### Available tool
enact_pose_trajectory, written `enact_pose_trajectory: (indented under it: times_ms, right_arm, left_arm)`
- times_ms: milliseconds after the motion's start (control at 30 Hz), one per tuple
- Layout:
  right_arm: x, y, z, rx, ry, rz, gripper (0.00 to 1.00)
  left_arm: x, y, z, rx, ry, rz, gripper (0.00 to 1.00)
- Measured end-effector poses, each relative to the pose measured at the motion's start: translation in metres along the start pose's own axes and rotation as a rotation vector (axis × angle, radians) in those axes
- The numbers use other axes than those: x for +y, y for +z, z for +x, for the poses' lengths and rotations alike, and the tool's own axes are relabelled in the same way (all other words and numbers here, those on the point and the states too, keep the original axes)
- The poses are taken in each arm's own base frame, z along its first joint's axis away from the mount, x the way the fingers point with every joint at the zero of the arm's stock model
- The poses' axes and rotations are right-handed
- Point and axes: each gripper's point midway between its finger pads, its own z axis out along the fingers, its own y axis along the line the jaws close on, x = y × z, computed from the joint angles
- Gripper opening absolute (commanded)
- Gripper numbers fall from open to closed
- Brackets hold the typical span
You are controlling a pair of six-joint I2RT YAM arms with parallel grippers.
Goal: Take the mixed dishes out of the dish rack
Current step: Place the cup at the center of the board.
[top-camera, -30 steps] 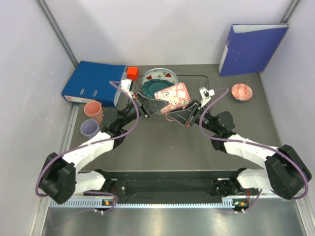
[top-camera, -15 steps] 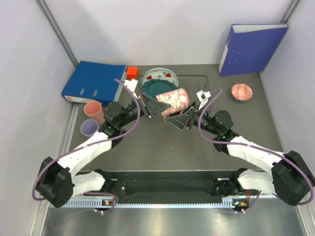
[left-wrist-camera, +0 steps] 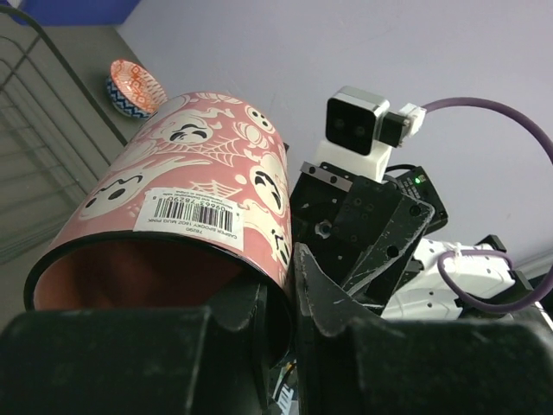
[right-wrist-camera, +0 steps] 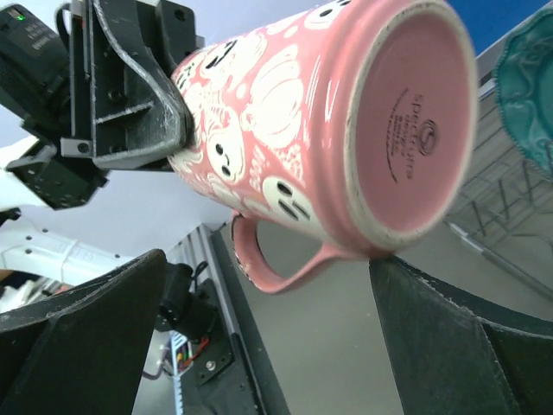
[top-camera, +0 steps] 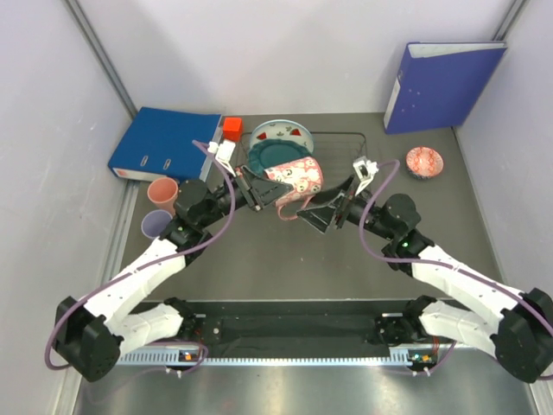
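A pink mug with white ghost faces (top-camera: 295, 179) hangs on its side above the table, just in front of the dish rack (top-camera: 349, 138). My left gripper (top-camera: 259, 192) is shut on its rim, one finger inside the mouth and one outside (left-wrist-camera: 333, 298). The right gripper (top-camera: 316, 213) stands open just below the mug's base (right-wrist-camera: 406, 112), with the handle above the gap. In the rack stand a teal scalloped plate (top-camera: 271, 156) and a white plate with watermelon marks (top-camera: 282, 132). A salmon cup (top-camera: 162, 190) and a lavender cup (top-camera: 155, 225) stand on the table at left. A small patterned bowl (top-camera: 424, 162) sits at right.
A blue binder (top-camera: 164, 145) lies flat at the back left with a red cube (top-camera: 232, 128) beside it. Another blue binder (top-camera: 441, 85) leans on the back right wall. Grey walls close in both sides.
The right gripper has opened wide and let go of the mug's handle, drawing back a little. The left gripper keeps the mug and has shifted it slightly toward the near left.
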Motion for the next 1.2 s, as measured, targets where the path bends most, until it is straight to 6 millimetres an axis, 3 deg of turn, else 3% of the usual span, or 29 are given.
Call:
enact_pose_trajectory:
  times_ms: [200, 433, 800, 1200]
  right_arm:
    - [-0.009, -0.012, -0.004, -0.005, -0.060, 0.092, 1.00]
    - [-0.029, -0.034, -0.005, -0.001, -0.125, 0.249, 1.00]
    - [-0.035, -0.052, -0.022, -0.046, -0.179, 0.356, 1.00]
    - [-0.023, -0.073, -0.044, -0.131, -0.243, 0.383, 1.00]
  left_arm:
    - [0.001, -0.009, -0.011, -0.019, 0.050, -0.095, 0.00]
    - [0.003, -0.035, -0.019, -0.065, 0.105, -0.208, 0.00]
    - [-0.007, -0.083, -0.045, -0.133, 0.188, -0.419, 0.00]
    - [0.038, -0.141, -0.040, -0.045, 0.190, -0.842, 0.00]
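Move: The pink mug is already pinched by its rim in my left hand, its middle about 6 cm to the right and 3 cm ahead. Over on the left stand the purple cup, some 40 cm left and 11 cm ahead, and the orange cup, about 39 cm left and 21 cm ahead, both about 28 cm lower. From my right hand the mug is 8 cm left, 5 cm ahead and 5 cm up; the purple cup is some 55 cm left and 13 cm ahead. My left hand keeps its pinch on the mug's rim and carries it about 15 cm left towards the two cups, rising slightly and then sinking, while the wrist swings some 35 degrees counter-clockwise and rolls its left side up about as much. My right hand, already open, draws away about 9 cm to the right, turning clockwise. ##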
